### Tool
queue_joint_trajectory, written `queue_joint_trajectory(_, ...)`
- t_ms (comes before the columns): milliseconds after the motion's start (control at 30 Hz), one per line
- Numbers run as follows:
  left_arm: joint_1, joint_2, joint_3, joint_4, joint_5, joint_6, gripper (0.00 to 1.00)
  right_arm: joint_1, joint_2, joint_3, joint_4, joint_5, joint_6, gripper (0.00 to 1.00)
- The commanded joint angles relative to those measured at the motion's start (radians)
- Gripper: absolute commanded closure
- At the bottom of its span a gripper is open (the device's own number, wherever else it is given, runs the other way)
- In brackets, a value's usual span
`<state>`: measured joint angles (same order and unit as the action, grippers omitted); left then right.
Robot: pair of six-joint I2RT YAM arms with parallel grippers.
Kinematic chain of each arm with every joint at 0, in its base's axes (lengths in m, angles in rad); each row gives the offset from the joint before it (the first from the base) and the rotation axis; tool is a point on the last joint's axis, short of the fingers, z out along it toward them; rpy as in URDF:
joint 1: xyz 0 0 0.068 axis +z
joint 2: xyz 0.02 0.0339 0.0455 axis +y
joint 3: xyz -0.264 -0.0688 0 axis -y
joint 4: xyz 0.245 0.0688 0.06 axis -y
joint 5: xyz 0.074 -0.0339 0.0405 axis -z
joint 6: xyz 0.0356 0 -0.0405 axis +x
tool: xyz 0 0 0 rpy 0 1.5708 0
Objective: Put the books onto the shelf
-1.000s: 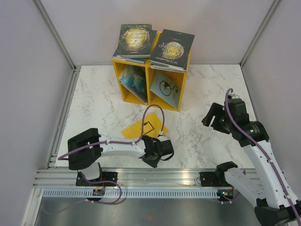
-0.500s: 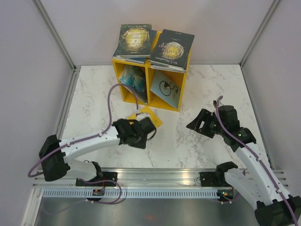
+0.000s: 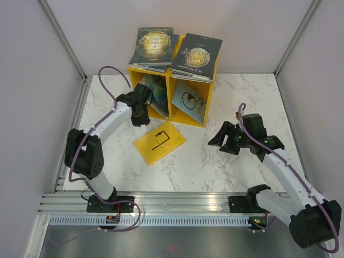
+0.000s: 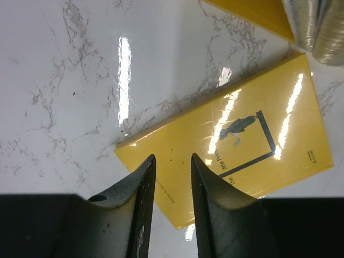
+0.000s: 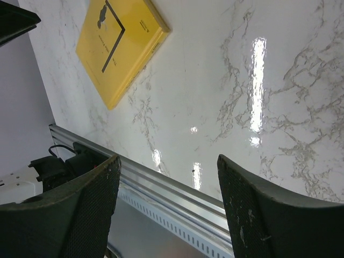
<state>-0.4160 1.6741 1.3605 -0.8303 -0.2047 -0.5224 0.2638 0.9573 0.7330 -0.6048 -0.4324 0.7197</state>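
The yellow shelf (image 3: 171, 110) stands at the back of the table. Two stacks of books lie on its top, a dark green-gold cover (image 3: 153, 45) and a black one with gold lettering (image 3: 195, 56) uppermost. A teal book (image 3: 157, 99) leans in the left compartment and a light blue one (image 3: 189, 100) in the right. A yellow book (image 3: 159, 142) (image 4: 231, 145) (image 5: 119, 45) lies flat on the table in front. My left gripper (image 3: 141, 115) (image 4: 173, 164) hovers by the left compartment, jaws narrowly apart and empty. My right gripper (image 3: 220, 142) (image 5: 169, 177) is wide open and empty, right of the yellow book.
The marble table (image 3: 236, 102) is walled by grey panels at the back and sides. An aluminium rail (image 3: 177, 201) (image 5: 177, 188) runs along the near edge. A purple cable (image 3: 107, 75) loops above my left arm.
My left arm swung from the near edge back to the shelf's left compartment, uncovering the yellow book. My right gripper moved left and lower toward the table's middle.
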Motion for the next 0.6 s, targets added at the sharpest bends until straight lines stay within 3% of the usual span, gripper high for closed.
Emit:
queue_joint_trajectory(0,0.046,0.058,0.014,0.028,0.040,0.073,0.64,-0.005,0.064,0.089,0.027,-0.019,-0.061,0.24)
queue_joint_trajectory(567,0.089,0.207,-0.156,0.097,-0.015,0.035,0.65,-0.003,0.152,0.085,0.051,-0.023,-0.059,0.24)
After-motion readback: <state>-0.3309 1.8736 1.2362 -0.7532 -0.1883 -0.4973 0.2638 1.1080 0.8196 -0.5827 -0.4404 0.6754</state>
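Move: The yellow book lies flat about 11 cm below the left gripper, its middle some 6 cm to the right and 3 cm back. Of the shelved books, the blue one leans about 14 cm ahead of that gripper, 4 cm right and 3 cm lower; the cat book is about 10 cm ahead, 19 cm right and 3 cm lower. From the right gripper the yellow book lies roughly 10 cm ahead, 25 cm left and 14 cm down. Bring the left gripper down about 10 cm, drifting some 4 cm left and finally a little back, to the table just off the yellow book's far-left edge near its left corner. Tip the fingers about 15 degrees steeper and keep them partly open. Meanwhile ease the open right gripper about 2.5 cm forward, then hold it there. ##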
